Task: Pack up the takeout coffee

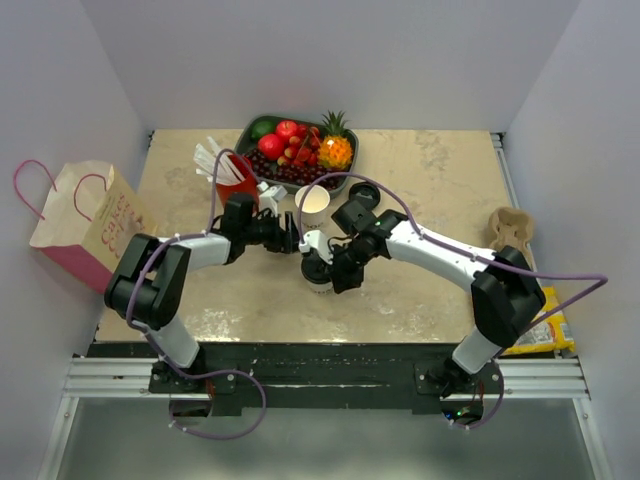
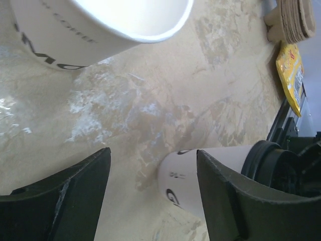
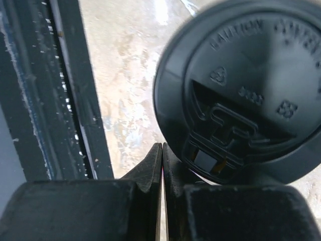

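Note:
The takeout coffee (image 1: 318, 270) stands upright mid-table, a white paper cup (image 2: 200, 173) with a black lid (image 3: 241, 90). My right gripper (image 1: 336, 268) is at the cup's right side. In the right wrist view its jaws are shut with nothing between them, and the right gripper (image 3: 162, 146) rests its tips against the lid's edge. My left gripper (image 1: 295, 240) is just left of the cup and open. In the left wrist view the left gripper (image 2: 153, 152) has the cup's base just beyond its gap, partly behind the right finger (image 2: 235, 201).
A lidless white cup (image 1: 313, 203) (image 2: 100, 25) stands just behind the coffee. A red cup with straws (image 1: 235, 185) and a fruit tray (image 1: 258, 128) sit farther back. A paper bag (image 1: 90, 220) is at the left edge. A cardboard cup carrier (image 1: 508, 228) and yellow packet (image 1: 540, 330) lie right.

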{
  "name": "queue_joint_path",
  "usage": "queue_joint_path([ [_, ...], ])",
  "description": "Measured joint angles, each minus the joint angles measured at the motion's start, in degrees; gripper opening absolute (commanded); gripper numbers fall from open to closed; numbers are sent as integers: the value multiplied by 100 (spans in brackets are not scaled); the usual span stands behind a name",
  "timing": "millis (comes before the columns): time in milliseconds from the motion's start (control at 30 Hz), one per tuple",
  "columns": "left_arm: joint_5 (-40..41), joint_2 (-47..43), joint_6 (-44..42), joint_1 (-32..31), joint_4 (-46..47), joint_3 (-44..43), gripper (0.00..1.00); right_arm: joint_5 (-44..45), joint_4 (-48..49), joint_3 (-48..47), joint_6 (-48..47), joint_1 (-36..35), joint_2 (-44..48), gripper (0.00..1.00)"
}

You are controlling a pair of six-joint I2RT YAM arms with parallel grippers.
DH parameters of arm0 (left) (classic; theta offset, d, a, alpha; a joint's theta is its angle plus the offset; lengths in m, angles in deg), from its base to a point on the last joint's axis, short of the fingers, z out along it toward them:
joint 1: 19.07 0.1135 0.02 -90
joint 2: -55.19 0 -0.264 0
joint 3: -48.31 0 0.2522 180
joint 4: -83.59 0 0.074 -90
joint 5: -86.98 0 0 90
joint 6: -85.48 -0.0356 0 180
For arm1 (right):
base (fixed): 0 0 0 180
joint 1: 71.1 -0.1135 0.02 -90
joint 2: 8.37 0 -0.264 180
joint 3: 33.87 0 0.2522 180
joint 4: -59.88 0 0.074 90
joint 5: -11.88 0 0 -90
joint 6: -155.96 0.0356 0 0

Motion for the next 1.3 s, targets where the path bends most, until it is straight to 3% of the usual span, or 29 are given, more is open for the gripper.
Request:
queue_joint_path([
  [367,-195,-894,-39,-98,0,656,73,319,66,-297,153,286,-374,0],
  [633,518,-1449,-527,-55,-942,660,73,361,291,-1005,295,651,-997,0],
  [800,695,-1720,-787,197,-1637,640,86,431,387,-1045,664,815,-1032,0],
  [867,654,-1932,-785,367,-1781,651,88,461,448,-1040,999,962,-994,18],
  [900,636,-2133,-732,509,-1777,697,88,525,503,-1040,1244,1106,-931,46],
  [967,555,-2500,-590,745,-1648,839,90,590,581,-1040,1604,1384,-774,76],
  [1000,415,-2758,-415,896,-1458,990,90,573,608,-1043,1725,1534,-671,99],
  [1100,-107,-3226,76,1095,-776,1429,92,221,647,-1091,2105,1928,-461,99],
  [1133,-313,-3294,278,1102,-474,1591,99,-68,688,-1097,2212,2000,-439,99],
  [1300,-999,-3082,1067,1093,356,2201,100,-1764,1333,-673,3263,1998,-459,99],
])
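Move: The lidded coffee cup stands some 4 cm ahead of the right hand and 4 cm to its left, its middle about 5 cm lower, the shut fingertips being at the lid's near right rim. The open white cup is roughly 15 cm farther out than the lidded cup; the loose black lid lies about 26 cm ahead of the right hand and 6 cm to its right. From the left hand, the lidded cup is around 6 cm back and 6 cm right. Right fingertips, shut at the lid's rim, dip about 1 cm and sweep forward some 9 cm past the lid's right side, then leave the lidded cup, going farther forward, rising about 6 cm, opening wide, turning clockwise some 35 degrees and edging back at the end. The left hand draws back, then swings left and up away from the cup, roughly 8 cm back in all, opening fully. ##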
